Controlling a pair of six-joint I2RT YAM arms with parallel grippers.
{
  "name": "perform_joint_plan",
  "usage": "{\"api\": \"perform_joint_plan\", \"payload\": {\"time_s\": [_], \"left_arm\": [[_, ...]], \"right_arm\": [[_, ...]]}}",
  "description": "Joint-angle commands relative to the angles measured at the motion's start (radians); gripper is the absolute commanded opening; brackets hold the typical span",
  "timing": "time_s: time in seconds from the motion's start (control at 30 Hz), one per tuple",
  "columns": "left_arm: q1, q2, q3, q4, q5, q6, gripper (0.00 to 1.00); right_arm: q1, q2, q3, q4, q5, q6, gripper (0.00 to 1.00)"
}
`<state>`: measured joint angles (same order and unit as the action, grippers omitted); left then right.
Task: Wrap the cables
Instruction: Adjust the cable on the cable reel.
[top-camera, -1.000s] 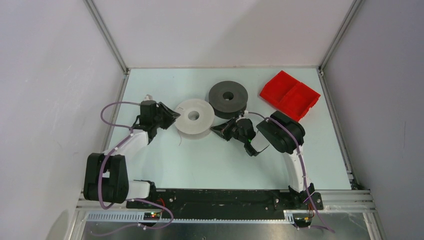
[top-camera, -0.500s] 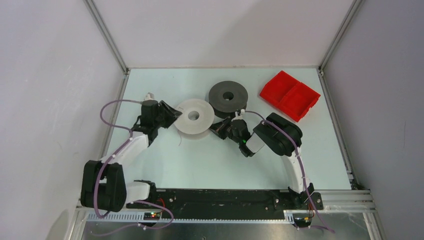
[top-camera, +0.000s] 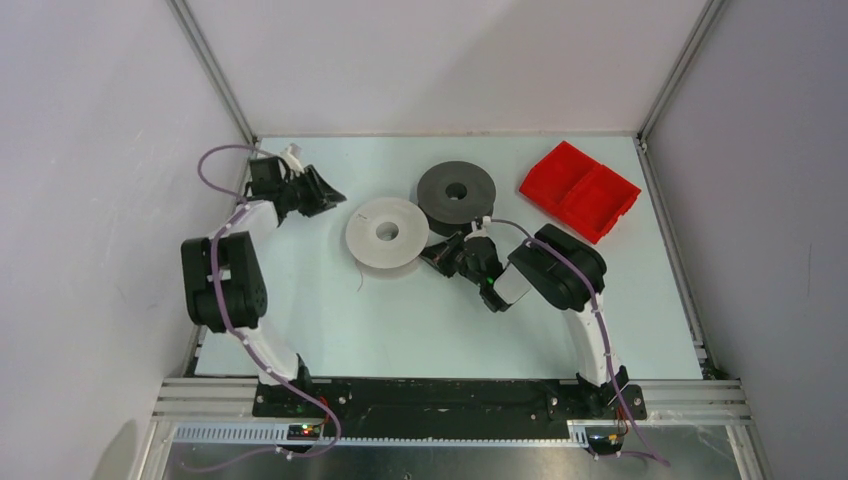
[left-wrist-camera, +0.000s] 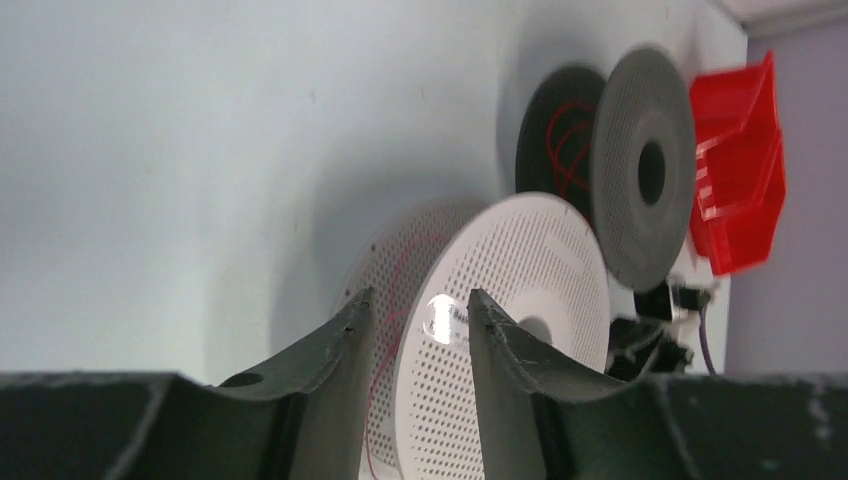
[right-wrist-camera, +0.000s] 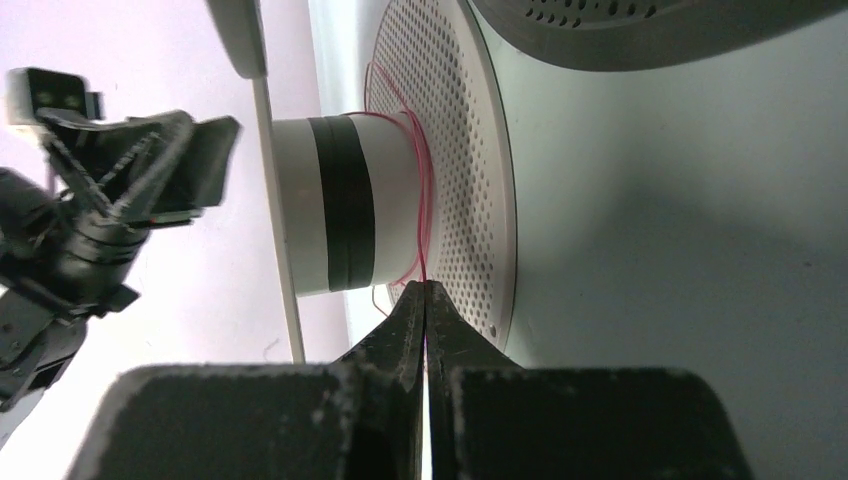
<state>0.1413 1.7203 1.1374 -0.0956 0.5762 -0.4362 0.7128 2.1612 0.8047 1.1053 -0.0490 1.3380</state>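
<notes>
The white spool (top-camera: 387, 232) lies flat mid-table, and the dark grey spool (top-camera: 456, 192) lies behind it to the right. My right gripper (top-camera: 432, 257) is at the white spool's right edge. In the right wrist view it (right-wrist-camera: 425, 288) is shut on a thin red filament strand (right-wrist-camera: 421, 200) that loops round the white spool's hub (right-wrist-camera: 340, 205). My left gripper (top-camera: 335, 196) is open and empty, back-left of the white spool and apart from it. In the left wrist view its jaws (left-wrist-camera: 420, 300) frame the white spool (left-wrist-camera: 520, 270). Red filament (left-wrist-camera: 568, 150) also shows on the dark grey spool (left-wrist-camera: 640, 170).
A red two-compartment bin (top-camera: 580, 190) stands at the back right and also shows in the left wrist view (left-wrist-camera: 740, 170). A short loose strand (top-camera: 360, 279) lies on the table in front of the white spool. Enclosure walls and frame posts ring the table.
My left gripper has pulled away from the white spool's left edge and swung to the back-left corner. The right gripper has edged slightly left, still at the spool's right edge.
</notes>
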Motion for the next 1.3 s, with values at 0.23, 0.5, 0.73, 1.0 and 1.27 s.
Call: {"api": "perform_joint_plan", "payload": {"time_s": [0.23, 0.5, 0.73, 1.0, 1.27], "left_arm": [[-0.022, 0.12, 0.016, -0.05, 0.239, 0.101, 0.43], [-0.029, 0.059, -0.085, -0.05, 0.197, 0.026, 0.13], [-0.039, -0.082, -0.28, -0.002, 0.093, -0.052, 0.0], [-0.06, -0.198, -0.44, 0.137, 0.056, -0.217, 0.02], [-0.086, -0.262, -0.555, 0.258, -0.008, -0.33, 0.01]], "right_arm": [[-0.015, -0.033, 0.014, 0.043, -0.032, -0.05, 0.0], [-0.022, -0.028, -0.003, 0.067, -0.039, -0.031, 0.0], [-0.002, -0.032, -0.009, 0.05, 0.063, -0.081, 0.0], [0.035, -0.029, -0.008, -0.008, 0.227, -0.076, 0.0], [0.088, -0.02, 0.005, -0.079, 0.358, -0.044, 0.0]]}}
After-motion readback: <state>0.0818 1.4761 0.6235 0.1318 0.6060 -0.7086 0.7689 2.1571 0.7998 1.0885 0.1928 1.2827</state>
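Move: From my left hand the white cable reel's middle lies about 12 cm to the right, 7 cm back and 9 cm below. The grey reel is about 28 cm to the right and 5 cm ahead. The reel's loose cable tail is roughly 16 cm back and 5 cm right, on the table. From my right hand, whose tips hold the cable, the white reel's middle is about 6 cm left, 3 cm ahead and nearly level. The grey reel is some 15 cm ahead and 10 cm right. I bring my half-open left hand down about 5 cm, rightward and back, to the left rim of the white reel's upper flange and shut the fingers on it. Still low, I draw the pinched rim some 7 cm back towards my base. My right hand keeps its pinch on the cable between the flanges, easing barely 1 cm and swinging about 10 degrees clockwise. ##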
